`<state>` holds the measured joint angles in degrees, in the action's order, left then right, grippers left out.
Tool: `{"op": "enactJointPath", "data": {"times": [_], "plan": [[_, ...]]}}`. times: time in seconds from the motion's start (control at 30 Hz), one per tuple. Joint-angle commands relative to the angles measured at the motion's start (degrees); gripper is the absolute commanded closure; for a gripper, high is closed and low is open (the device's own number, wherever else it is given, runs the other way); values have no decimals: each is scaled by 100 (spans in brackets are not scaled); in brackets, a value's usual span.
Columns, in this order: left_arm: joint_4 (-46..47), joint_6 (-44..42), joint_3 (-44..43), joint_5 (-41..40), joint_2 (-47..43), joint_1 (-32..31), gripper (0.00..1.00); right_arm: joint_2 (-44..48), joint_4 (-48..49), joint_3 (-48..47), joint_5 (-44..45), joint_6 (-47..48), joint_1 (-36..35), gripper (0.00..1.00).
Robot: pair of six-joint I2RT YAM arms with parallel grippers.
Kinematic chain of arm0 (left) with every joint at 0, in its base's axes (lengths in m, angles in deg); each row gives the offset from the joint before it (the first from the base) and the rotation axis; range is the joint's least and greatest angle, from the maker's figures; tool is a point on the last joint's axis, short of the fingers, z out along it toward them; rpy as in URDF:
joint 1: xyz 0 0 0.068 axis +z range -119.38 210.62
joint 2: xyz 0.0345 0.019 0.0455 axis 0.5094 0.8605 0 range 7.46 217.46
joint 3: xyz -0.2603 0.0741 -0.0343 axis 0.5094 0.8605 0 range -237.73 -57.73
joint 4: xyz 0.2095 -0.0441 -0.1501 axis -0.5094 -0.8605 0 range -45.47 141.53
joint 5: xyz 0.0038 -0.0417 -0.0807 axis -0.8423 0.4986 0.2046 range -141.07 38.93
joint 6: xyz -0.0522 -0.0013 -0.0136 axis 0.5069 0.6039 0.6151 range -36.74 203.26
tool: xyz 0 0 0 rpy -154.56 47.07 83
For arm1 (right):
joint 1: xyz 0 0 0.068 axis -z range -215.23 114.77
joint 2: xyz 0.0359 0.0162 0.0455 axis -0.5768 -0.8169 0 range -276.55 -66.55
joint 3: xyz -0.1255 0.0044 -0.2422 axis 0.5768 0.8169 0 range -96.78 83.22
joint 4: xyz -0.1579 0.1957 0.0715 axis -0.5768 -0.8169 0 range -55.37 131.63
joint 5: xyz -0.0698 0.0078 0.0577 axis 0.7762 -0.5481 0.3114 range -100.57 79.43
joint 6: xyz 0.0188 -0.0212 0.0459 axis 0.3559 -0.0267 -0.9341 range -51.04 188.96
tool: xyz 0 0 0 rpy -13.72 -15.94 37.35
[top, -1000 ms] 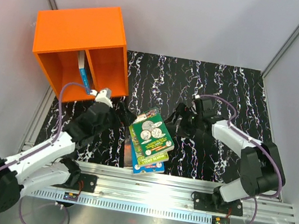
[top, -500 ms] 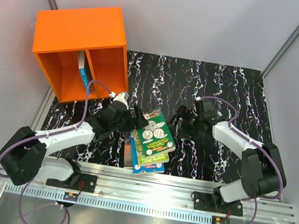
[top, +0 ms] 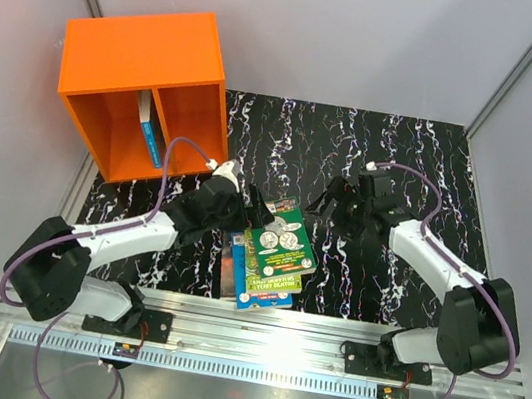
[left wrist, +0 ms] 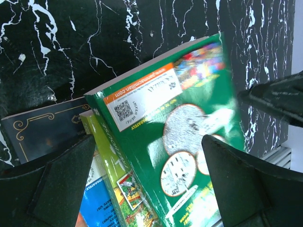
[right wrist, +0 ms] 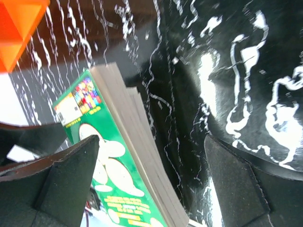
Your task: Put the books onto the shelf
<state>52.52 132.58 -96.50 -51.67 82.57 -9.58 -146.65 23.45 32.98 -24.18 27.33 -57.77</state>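
Note:
The books (top: 272, 259) lie stacked near the table's front edge, a green one (left wrist: 189, 127) on top. Under it show a yellow-green cover (left wrist: 102, 158), a blue one (left wrist: 102, 208) and a dark one (left wrist: 42, 130). My left gripper (top: 249, 212) hovers open over the stack's left far corner, its fingers (left wrist: 52, 189) straddling the green book's spine edge. My right gripper (top: 330, 210) is open just right of the stack, facing the green book's page edge (right wrist: 142, 156). The orange shelf (top: 137, 58) stands at the far left, with a thin blue book (top: 149, 127) leaning on its divider.
Grey walls enclose the black marbled table (top: 394, 159) on the left, right and back. A metal rail (top: 324, 345) runs along the near edge, just in front of the stack. The shelf's corner (right wrist: 16, 23) shows in the right wrist view.
My left arm has swung right from the shelf's front to the stack. The green top book has slid slightly to the right. My right gripper has backed off a little to the right.

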Motion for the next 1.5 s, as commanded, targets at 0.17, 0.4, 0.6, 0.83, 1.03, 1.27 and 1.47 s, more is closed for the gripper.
{"op": "enactJointPath", "data": {"times": [0.17,0.4,0.6,0.83,1.03,1.27,1.47], "plan": [[208,-98,-272,113,153,-49,1,-252,665,92,-563,-214,136,0],[217,-80,-360,165,320,-40,1,-472,1501,594,-1249,-584,22,2],[261,-63,-421,192,417,-66,1,-516,1729,840,-1627,-574,-118,16],[208,-63,-483,201,522,-93,1,-385,1554,928,-1602,-592,-242,63],[147,-80,-492,174,469,-110,1,-68,1115,867,-1522,-399,-242,95],[-273,-361,-492,-89,57,-93,1,459,368,455,-1338,-188,-242,100],[-661,-625,-571,-247,-593,30,1,837,-362,-82,-1276,-3,-250,100]]}}
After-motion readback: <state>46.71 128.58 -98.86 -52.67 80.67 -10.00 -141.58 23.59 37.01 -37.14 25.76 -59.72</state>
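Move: The green book, top of the stack, has its middle about 9 cm back and 8 cm left of my right hand, 4 cm below; its far stretch of right edge is nearest that hand. From my left hand the same middle lies 5 cm back and 6 cm right, 4 cm below. The lime book under it is centred some 12 cm back and 10 cm left of my right hand, and the blue book beneath about 16 cm back and 11 cm left. I bring my open right hand left, back and down onto the green book's right edge, about 5 cm left and 3 cm down, rolling it some 15 degrees so its left side rises. There I shut the fingers, pinching the page edge, then raise it about 5 cm while easing back. My left hand stays open by the far left corner, sinks slightly, then starts up again. ##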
